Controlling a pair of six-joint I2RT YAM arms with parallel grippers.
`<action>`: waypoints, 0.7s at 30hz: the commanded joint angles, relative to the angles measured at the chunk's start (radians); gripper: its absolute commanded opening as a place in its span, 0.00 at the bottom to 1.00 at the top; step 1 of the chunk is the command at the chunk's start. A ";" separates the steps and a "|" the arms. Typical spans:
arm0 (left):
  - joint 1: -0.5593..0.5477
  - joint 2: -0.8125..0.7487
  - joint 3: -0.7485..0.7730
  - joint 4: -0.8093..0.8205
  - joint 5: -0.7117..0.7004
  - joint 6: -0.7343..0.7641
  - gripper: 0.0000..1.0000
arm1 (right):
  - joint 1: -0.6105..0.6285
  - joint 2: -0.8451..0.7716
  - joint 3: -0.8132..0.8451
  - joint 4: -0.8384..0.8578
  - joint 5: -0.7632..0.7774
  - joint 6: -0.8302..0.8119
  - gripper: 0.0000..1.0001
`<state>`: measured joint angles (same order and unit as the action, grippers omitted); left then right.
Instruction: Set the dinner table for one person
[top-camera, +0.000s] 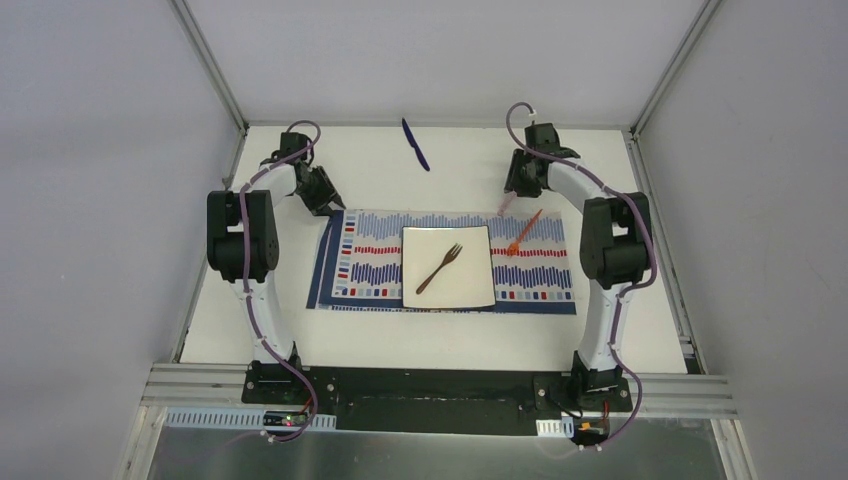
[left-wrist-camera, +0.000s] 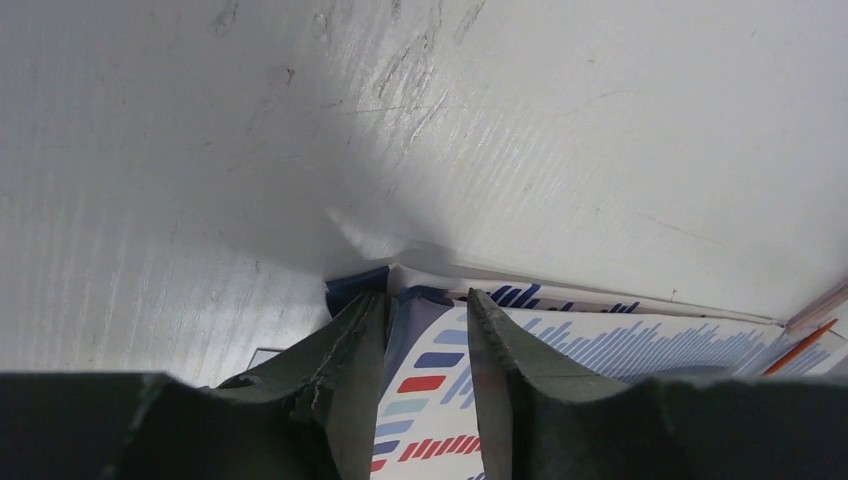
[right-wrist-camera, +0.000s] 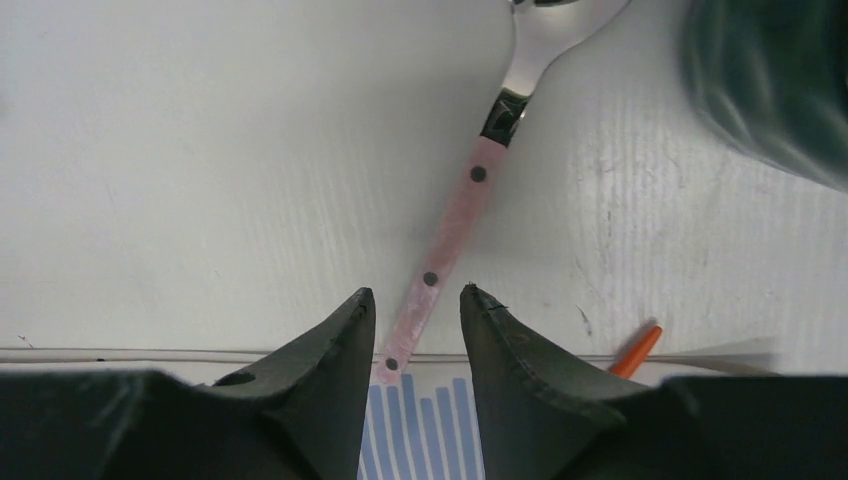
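Note:
The dinner table (top-camera: 450, 340) is a white top carrying a striped placemat (top-camera: 360, 260). On the mat lies a square white plate (top-camera: 470, 290) with a brown fork (top-camera: 440, 268) across it. My left gripper (top-camera: 330, 205) sits at the mat's far left corner, which is slightly folded. In the left wrist view the left gripper (left-wrist-camera: 427, 297) stands open astride that corner of the placemat (left-wrist-camera: 440, 400). My right gripper (right-wrist-camera: 412, 295) is open at the mat's far edge. The end of a pink-handled spoon (right-wrist-camera: 455, 220) lies between its fingers, with a gap on each side.
An orange-handled utensil (top-camera: 523, 232) lies slanted on the mat to the right of the plate; its tip (right-wrist-camera: 635, 350) shows beside my right fingers. A blue utensil (top-camera: 416, 145) lies near the table's far edge. Grey walls and aluminium frame rails enclose the table.

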<state>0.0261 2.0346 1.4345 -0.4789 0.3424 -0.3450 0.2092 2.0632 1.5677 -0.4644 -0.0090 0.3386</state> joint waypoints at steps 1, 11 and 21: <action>-0.003 0.007 0.036 0.055 0.039 0.034 0.37 | 0.017 0.029 0.066 -0.016 -0.014 -0.002 0.42; -0.006 -0.027 0.029 0.060 0.052 0.031 0.34 | 0.023 0.035 0.076 -0.053 0.061 -0.023 0.42; -0.007 -0.051 0.010 0.068 0.055 0.030 0.98 | 0.024 0.096 0.120 -0.062 0.068 -0.024 0.43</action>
<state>0.0257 2.0293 1.4380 -0.4366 0.3973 -0.3275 0.2291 2.1284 1.6295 -0.5304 0.0414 0.3225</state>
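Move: The spoon lies about 4 cm below the right hand, its middle some 4 cm ahead and 2 cm to the right; the mug stands about 9 cm ahead and 13 cm right, the orange utensil roughly 9 cm back and 5 cm right. The left hand, fingers partly parted, hovers about 2 cm above the placemat's far left corner, the blue knife about 17 cm ahead and 21 cm right, the plate's middle 16 cm back and 29 cm right. The right hand sinks about 1.5 cm towards the spoon's pink handle, swinging roughly 1 cm left and back on the way, with its fingers kept partly open astride the handle and the wrist tilting only a few degrees. The left hand all but waits at the placemat corner, then spreads its already parted fingers wide at the very end, lifting about 1 cm and easing slightly forward and right, clear of the cloth. ##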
